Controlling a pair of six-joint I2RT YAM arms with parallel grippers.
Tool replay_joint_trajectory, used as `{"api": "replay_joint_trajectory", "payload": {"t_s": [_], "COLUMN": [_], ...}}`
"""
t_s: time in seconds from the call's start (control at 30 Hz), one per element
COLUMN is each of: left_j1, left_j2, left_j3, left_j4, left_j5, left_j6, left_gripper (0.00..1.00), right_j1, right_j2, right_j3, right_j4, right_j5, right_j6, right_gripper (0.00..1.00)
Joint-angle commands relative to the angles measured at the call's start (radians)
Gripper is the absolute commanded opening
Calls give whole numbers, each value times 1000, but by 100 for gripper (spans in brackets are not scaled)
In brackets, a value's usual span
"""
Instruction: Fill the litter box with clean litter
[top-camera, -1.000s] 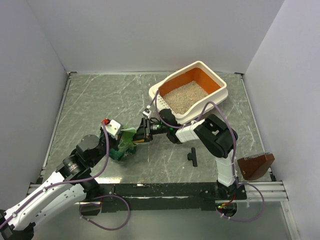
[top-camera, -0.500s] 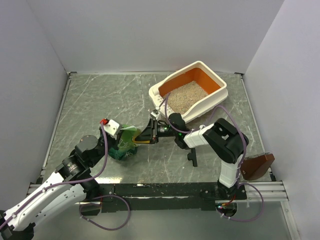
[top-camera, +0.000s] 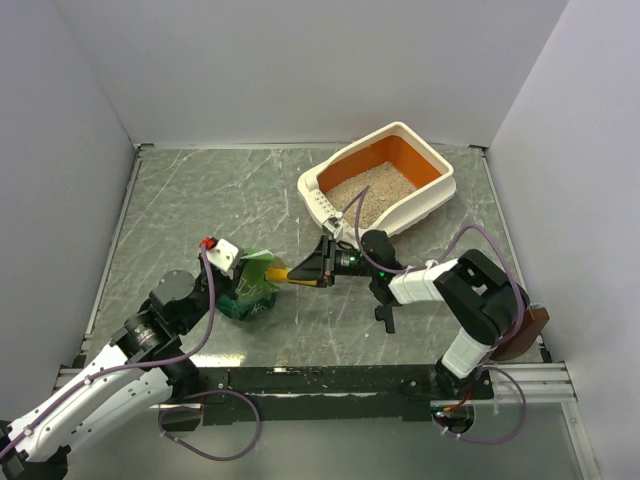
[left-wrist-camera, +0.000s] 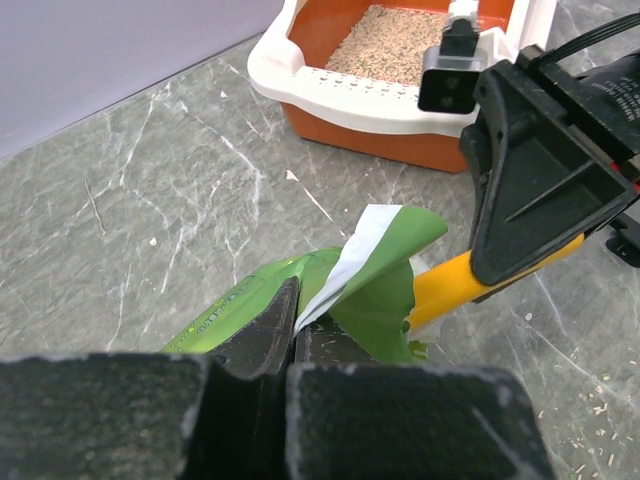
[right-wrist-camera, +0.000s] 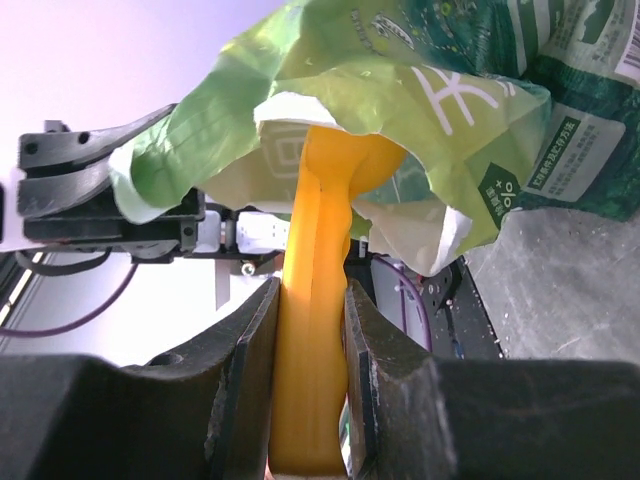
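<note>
The litter box (top-camera: 400, 128) sits at the back right, cream rim and orange inside, with clean litter (top-camera: 365, 190) heaped in it. The left wrist view shows the litter box (left-wrist-camera: 340, 92) and clean litter (left-wrist-camera: 390, 50) ahead. A green bag (top-camera: 258, 272) stands left of centre. My left gripper (left-wrist-camera: 293, 320) is shut on the edge of the green bag (left-wrist-camera: 375, 290). My right gripper (right-wrist-camera: 308, 330) is shut on the handle of a yellow scoop (right-wrist-camera: 320, 250), whose head sits inside the mouth of the green bag (right-wrist-camera: 430, 90). From above, the right gripper (top-camera: 315, 268) lies just right of the bag, with the scoop (top-camera: 283, 273) handle bridging them.
A small black T-shaped piece (top-camera: 385, 315) lies under the right forearm. A brown object (top-camera: 512, 333) sits at the front right edge. Loose granules (left-wrist-camera: 590, 415) dot the marbled table. White walls close the back and both sides.
The right arm's elbow swung right and sank lower, the forearm now nearly level. Its gripper shifted slightly right, baring more yellow handle. The left arm and bag stayed put.
</note>
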Motion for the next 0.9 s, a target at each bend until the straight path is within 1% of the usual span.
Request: {"api": "replay_joint_trajectory", "payload": {"t_s": [0.0, 0.2, 0.4, 0.67, 0.87], "left_j1": [-5, -7, -5, -5, -5], "left_j2": [-12, -24, -26, -23, -24], "left_j3": [16, 11, 10, 10, 10], "left_j4": [105, 110, 111, 113, 111], "left_j5": [14, 1, -3, -6, -22], "left_j6": [-2, 2, 4, 7, 7], "left_gripper": [1, 1, 1, 1, 1], "right_j1": [-14, -51, -84, -135, -155], "right_j2": [-89, -167, -279, -460, -627], "right_j3": [-58, -150, -236, -339, -362], "right_j4": [138, 164, 138, 17, -164], "right_j5": [-23, -16, -10, 7, 23], "right_j6": [19, 29, 20, -18, -63], "right_gripper": [0, 0, 0, 0, 0]}}
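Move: The right hand holds the scoop's handle, its bowl inside the bag, whose middle lies about 12 cm left, 2 cm nearer and 8 cm below. The litter box is some 19 cm right and 23 cm ahead, 10 cm lower; a black clip lies 21 cm right, 4 cm back, 17 cm below. The left hand still pinches the bag's rim; from it the box is roughly 33 cm right, 24 cm ahead, 15 cm below. The right hand draws the scoop about 9 cm right out of the bag, easing back, while the left keeps its pinch. ##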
